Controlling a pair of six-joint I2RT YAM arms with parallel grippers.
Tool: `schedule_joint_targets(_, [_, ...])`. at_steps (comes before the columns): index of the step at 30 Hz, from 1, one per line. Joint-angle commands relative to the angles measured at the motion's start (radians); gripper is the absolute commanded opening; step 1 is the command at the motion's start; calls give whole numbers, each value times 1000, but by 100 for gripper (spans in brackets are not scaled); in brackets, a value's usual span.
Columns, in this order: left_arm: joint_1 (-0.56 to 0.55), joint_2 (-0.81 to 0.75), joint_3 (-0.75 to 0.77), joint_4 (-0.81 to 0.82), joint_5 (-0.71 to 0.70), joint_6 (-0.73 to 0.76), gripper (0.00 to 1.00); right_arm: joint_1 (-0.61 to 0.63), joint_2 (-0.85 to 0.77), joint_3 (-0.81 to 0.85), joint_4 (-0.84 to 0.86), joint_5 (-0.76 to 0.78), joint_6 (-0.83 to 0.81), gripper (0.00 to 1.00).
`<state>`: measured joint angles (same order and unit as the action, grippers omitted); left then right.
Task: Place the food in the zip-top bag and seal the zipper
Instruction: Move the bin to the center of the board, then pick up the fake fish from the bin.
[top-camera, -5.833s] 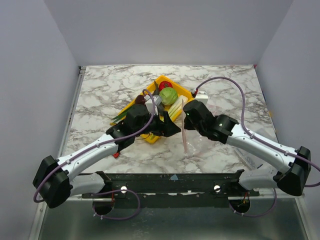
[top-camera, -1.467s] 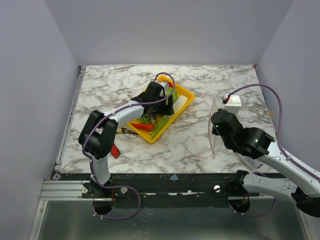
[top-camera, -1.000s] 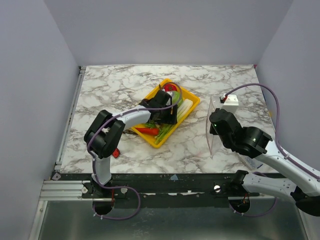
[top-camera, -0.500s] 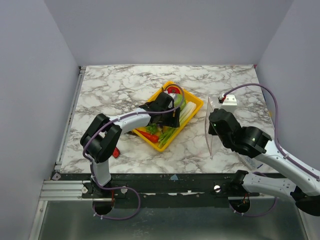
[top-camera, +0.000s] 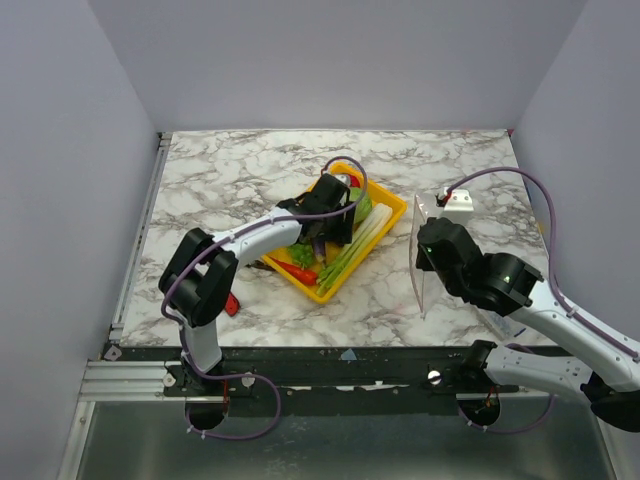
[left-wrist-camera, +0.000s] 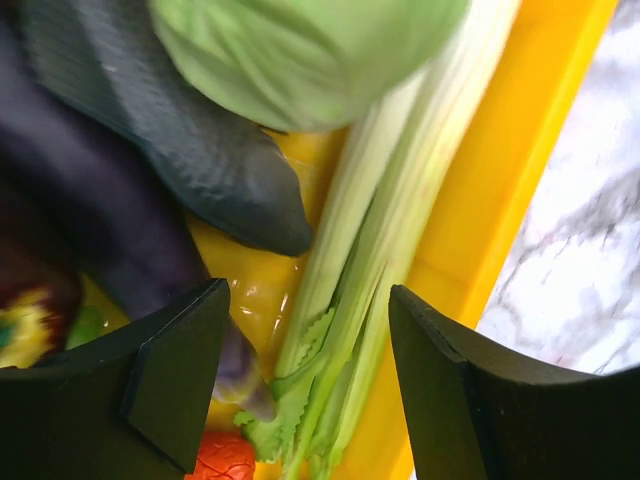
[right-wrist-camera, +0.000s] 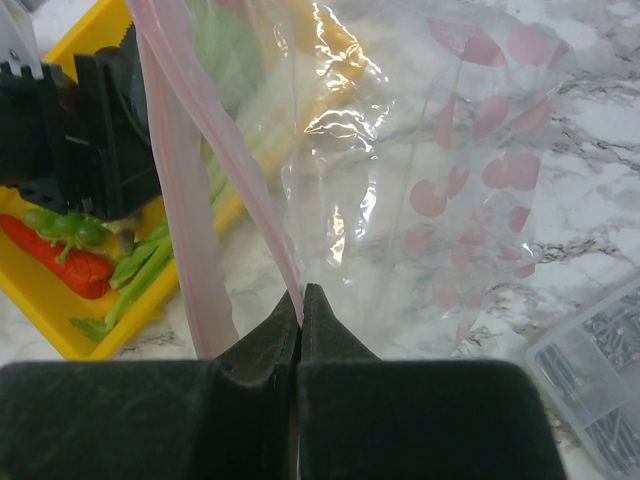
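The food lies in a yellow tray (top-camera: 385, 222): a green cabbage (left-wrist-camera: 300, 50), a dark eggplant (left-wrist-camera: 190, 170), pale-green leek stalks (left-wrist-camera: 350, 300), a red chili (right-wrist-camera: 62, 264) and green grapes (right-wrist-camera: 58, 226). My left gripper (left-wrist-camera: 305, 390) is low inside the tray, open, its fingers either side of the leek without touching it. My right gripper (right-wrist-camera: 301, 296) is shut on the mouth edge of the zip-top bag (right-wrist-camera: 420, 200), right by the pinkish zipper (right-wrist-camera: 180, 230). It holds the bag upright just right of the tray (top-camera: 419, 262).
A white camera mount sits on the right gripper. A small clear packet (right-wrist-camera: 595, 375) lies at the right of the bag. A red-handled tool (top-camera: 231, 303) lies on the marble left of the tray, near the left arm.
Over the last second the tray has slid and turned a little to the right, towards the bag, with my left gripper inside it. The right gripper has kept the bag nearly still.
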<state>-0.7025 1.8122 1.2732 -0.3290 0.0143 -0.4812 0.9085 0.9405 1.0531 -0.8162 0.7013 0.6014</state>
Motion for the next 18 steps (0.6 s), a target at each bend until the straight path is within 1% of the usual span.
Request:
schedule_joint_targets(1, [18, 42, 121, -127, -174, -172, 66, -2, 5, -5, 20, -26, 9, 1])
schedule_joint_targets(7, [18, 113, 164, -114, -192, -290, 66, -2, 4, -16, 37, -35, 10, 1])
schedule_joint_targets(9, [18, 144, 189, -131, -209, -313, 64, -2, 5, -16, 35, -34, 7, 1])
schedule_joint_targets(18, [22, 216, 207, -123, -225, -362, 60, -2, 3, -27, 44, -26, 2, 1])
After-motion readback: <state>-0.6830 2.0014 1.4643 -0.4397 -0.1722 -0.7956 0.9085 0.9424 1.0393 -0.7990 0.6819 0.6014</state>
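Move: The dark fish lies lengthwise in the yellow bin, its middle some 8 cm ahead of my left hand, 2 cm to the left and about 6 cm lower. From that hand, the cabbage sits about 8 cm ahead and 3 cm right, the eggplant roughly 2 cm ahead and 6 cm left, and the celery level with it, some 3 cm right. My right hand has the fish about 18 cm ahead, 17 cm left and 22 cm below. I carry my left hand about 4 cm forward over the bin, hopping up a couple of centimetres off the celery side and then sinking about 5 cm to the fish's near end, beside the cabbage. On the way I swing the wrist some 20 degrees counter-clockwise so the open fingers come one to each side of the fish; they stay open. ##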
